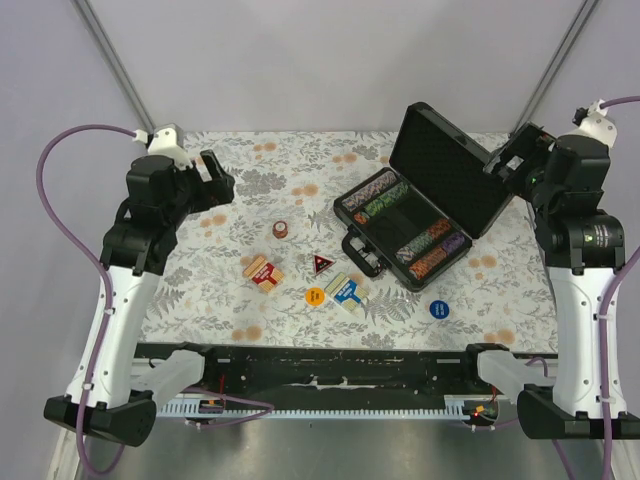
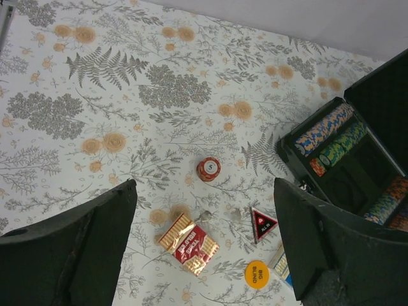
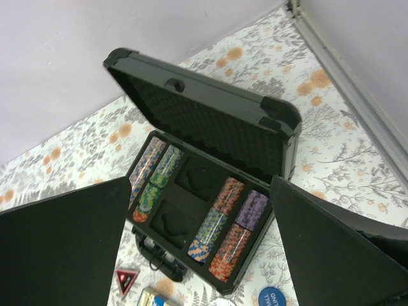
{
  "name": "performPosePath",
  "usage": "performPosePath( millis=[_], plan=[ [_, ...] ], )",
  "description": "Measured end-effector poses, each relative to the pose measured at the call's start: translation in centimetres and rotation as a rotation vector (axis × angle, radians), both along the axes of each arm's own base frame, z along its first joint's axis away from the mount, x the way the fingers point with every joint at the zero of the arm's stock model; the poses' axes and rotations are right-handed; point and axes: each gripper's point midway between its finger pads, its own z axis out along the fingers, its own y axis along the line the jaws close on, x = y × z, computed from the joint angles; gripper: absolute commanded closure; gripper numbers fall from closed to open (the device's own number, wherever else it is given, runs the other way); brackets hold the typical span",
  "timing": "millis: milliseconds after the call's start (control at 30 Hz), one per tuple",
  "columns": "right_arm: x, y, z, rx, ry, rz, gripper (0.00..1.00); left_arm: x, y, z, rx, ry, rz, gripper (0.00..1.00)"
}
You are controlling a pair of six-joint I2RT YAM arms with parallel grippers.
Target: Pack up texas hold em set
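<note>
The black case lies open at the table's centre right, lid up, with multicoloured chip rows and two empty middle slots. On the cloth lie a red card deck, a blue card deck, a red triangle, a yellow disc, a blue disc and a small stack of reddish chips. My left gripper is open, high above the cloth at the far left. My right gripper is open, raised beside the case lid.
The flowered cloth covers the table. In the left wrist view the red deck, reddish chips, triangle and yellow disc lie between the fingers. A black rail runs along the near edge.
</note>
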Motion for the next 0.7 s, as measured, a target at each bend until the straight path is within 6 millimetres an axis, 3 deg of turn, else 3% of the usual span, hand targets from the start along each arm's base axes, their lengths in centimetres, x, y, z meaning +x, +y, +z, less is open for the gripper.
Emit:
performPosePath(
  millis=[200,400,567,600,700],
  plan=[
    [-0.7,4.1,0.3,0.047,-0.036,0.239,0.02,-1.4,0.1,-0.5,-0.039,0.006,0.016,0.06],
    [-1.9,9.1,-1.5,0.124,-0.050,0.495,0.02,-2.4,-0.4,-1.3,-0.069,0.024,-0.004,0.06],
    [-2.8,14.8,-3.3,0.132,-0.008,0.729,0.02,-3.3,-1.0,-4.1,-0.096,0.090,-0.028,0.06],
    [-3.0,15.5,-4.0,0.128,0.008,0.755,0.02,-3.4,-1.1,-4.6,-0.101,0.104,-0.031,0.06],
    [-4.7,20.1,-6.5,0.110,0.077,0.916,0.02,-3.7,-1.4,-6.6,-0.119,0.157,-0.032,0.06]
  ],
)
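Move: The blue card pack lies some 31 cm to the right hand's left, 12 cm back and 36 cm below; the orange button is 7 cm farther left of it, the all-in triangle 5 cm left and 7 cm farther out, and the open chip case's middle 14 cm left of the hand, 4 cm ahead. The red card pack sits about 6 cm back, 7 cm right and 30 cm below the left hand, with the red chip 11 cm farther out and 3 cm right of it. The blue card pack draws the right hand, which sweeps about 20 cm left over the open chip case, gaining speed, while sinking and pulling back slightly; its wrist swings some 50 degrees counter-clockwise. Towards the red card pack the left hand first eases back, then sinks some 6 cm, its fingers tipping down a little. Both grippers stay wide open and high above the table. ##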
